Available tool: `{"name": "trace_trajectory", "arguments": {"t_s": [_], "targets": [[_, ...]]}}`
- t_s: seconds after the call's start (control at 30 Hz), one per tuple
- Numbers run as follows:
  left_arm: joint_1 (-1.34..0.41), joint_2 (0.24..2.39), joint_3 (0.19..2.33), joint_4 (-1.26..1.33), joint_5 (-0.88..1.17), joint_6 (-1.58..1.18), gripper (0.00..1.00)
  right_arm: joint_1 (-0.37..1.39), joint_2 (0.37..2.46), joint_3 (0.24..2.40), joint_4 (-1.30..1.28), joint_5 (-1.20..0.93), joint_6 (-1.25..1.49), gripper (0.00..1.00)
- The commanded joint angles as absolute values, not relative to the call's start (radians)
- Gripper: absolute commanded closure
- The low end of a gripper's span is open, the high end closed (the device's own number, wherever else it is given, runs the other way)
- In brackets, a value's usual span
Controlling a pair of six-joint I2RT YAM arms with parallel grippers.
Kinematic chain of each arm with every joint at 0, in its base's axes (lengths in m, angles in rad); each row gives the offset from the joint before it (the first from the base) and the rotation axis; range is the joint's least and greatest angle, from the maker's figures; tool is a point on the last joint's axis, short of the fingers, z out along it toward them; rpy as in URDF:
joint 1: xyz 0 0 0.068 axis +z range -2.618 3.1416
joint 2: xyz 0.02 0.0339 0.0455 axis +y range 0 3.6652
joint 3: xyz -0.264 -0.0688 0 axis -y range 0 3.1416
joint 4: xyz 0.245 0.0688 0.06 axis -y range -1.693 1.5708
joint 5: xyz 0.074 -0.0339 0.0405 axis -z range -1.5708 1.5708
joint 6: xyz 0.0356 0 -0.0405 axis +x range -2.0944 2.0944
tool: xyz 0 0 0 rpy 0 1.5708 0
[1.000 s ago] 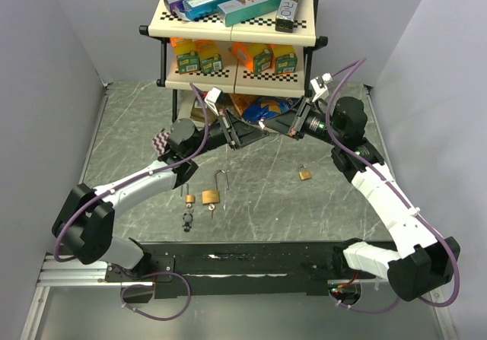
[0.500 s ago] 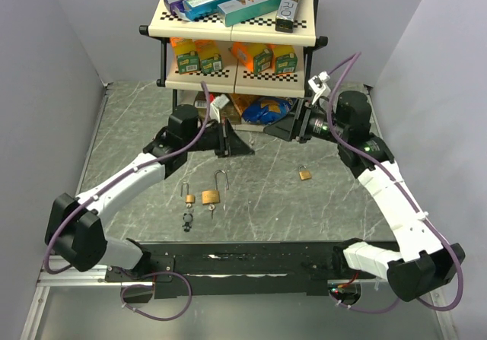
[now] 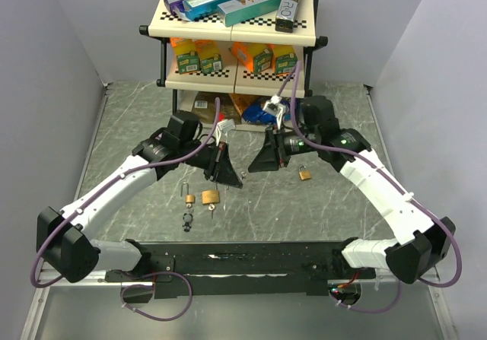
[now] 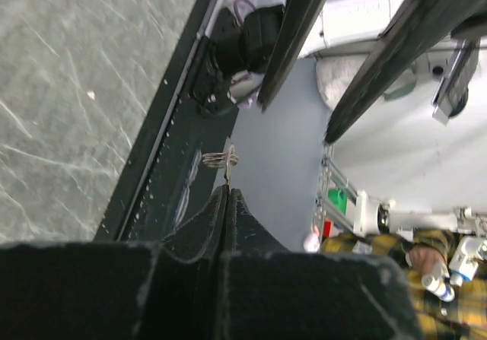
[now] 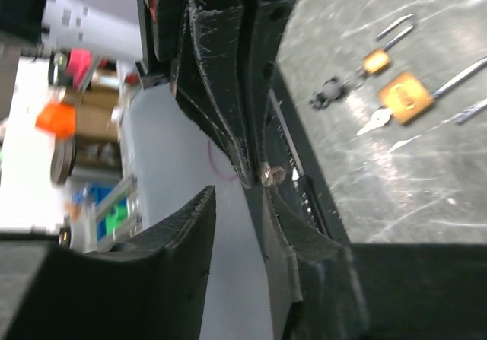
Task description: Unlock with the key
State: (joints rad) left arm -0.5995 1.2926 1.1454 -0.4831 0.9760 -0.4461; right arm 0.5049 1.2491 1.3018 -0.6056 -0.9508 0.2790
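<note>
My left gripper point(image 3: 226, 171) hangs over the middle of the table, shut on a small silver key point(image 4: 222, 160) that sticks out past its tips point(image 4: 227, 191). My right gripper point(image 3: 261, 158) faces it from the right with its jaws apart and nothing between them point(image 5: 237, 194). In the right wrist view the key point(image 5: 268, 175) sits at the tip of one of its fingers point(image 5: 283, 233). A brass padlock point(image 3: 211, 196) with its shackle raised lies on the table below the left gripper.
A smaller padlock point(image 3: 189, 198) and a black key fob point(image 3: 187, 220) lie left of the brass one, with a loose key point(image 5: 373, 119) beside it. Another small padlock point(image 3: 304, 174) lies to the right. A shelf rack point(image 3: 236, 32) with boxes stands at the back.
Both arms have swung from near the shelf toward the table's middle, their tips now facing each other. The right gripper has gone from shut to open. The left stays shut on the key.
</note>
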Motion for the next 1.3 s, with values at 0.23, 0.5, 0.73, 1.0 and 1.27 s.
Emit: {"name": "trace_trajectory", "arguments": {"t_s": [0.23, 0.5, 0.73, 1.0, 1.27], "targets": [[-0.634, 1.235, 1.177, -0.543, 1.026, -0.410, 0.99, 0.557, 1.275, 1.298, -0.609, -1.020, 0.207, 0.71], [-0.646, 1.223, 1.160, -0.499, 1.034, -0.452, 0.99, 0.569, 1.273, 1.261, -0.577, -1.045, 0.224, 0.75], [-0.652, 1.223, 1.155, -0.483, 1.031, -0.462, 0.99, 0.580, 1.270, 1.246, -0.552, -1.057, 0.239, 0.77], [-0.658, 1.215, 1.144, -0.462, 1.031, -0.477, 0.99, 0.588, 1.287, 1.253, -0.538, -1.069, 0.248, 0.80], [-0.658, 1.218, 1.149, -0.439, 1.002, -0.486, 0.99, 0.594, 1.293, 1.261, -0.529, -1.095, 0.247, 0.99]]}}
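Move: Between the two grippers, the key is already pinched in the left fingertips, its ring sticking out about 2 cm to the right and 1 cm below the left hand point. From the right hand that ring lies roughly 2 cm left and 3 cm below, level fore and aft. The large padlock lies about 10 cm ahead, 9 cm left and 26 cm below the left hand; the small padlock is some 6 cm left of the large one. Easing in from the key's free side, the partly open right hand goes about 3 cm back, 2 cm down and 2 cm left, turning some 10 degrees counter-clockwise, and its fingers close slowly, then faster at the end, to pinch the ring end. The left hand keeps its hold on the key, draws it about 3 cm back, rises a little, then stays nearly still. ##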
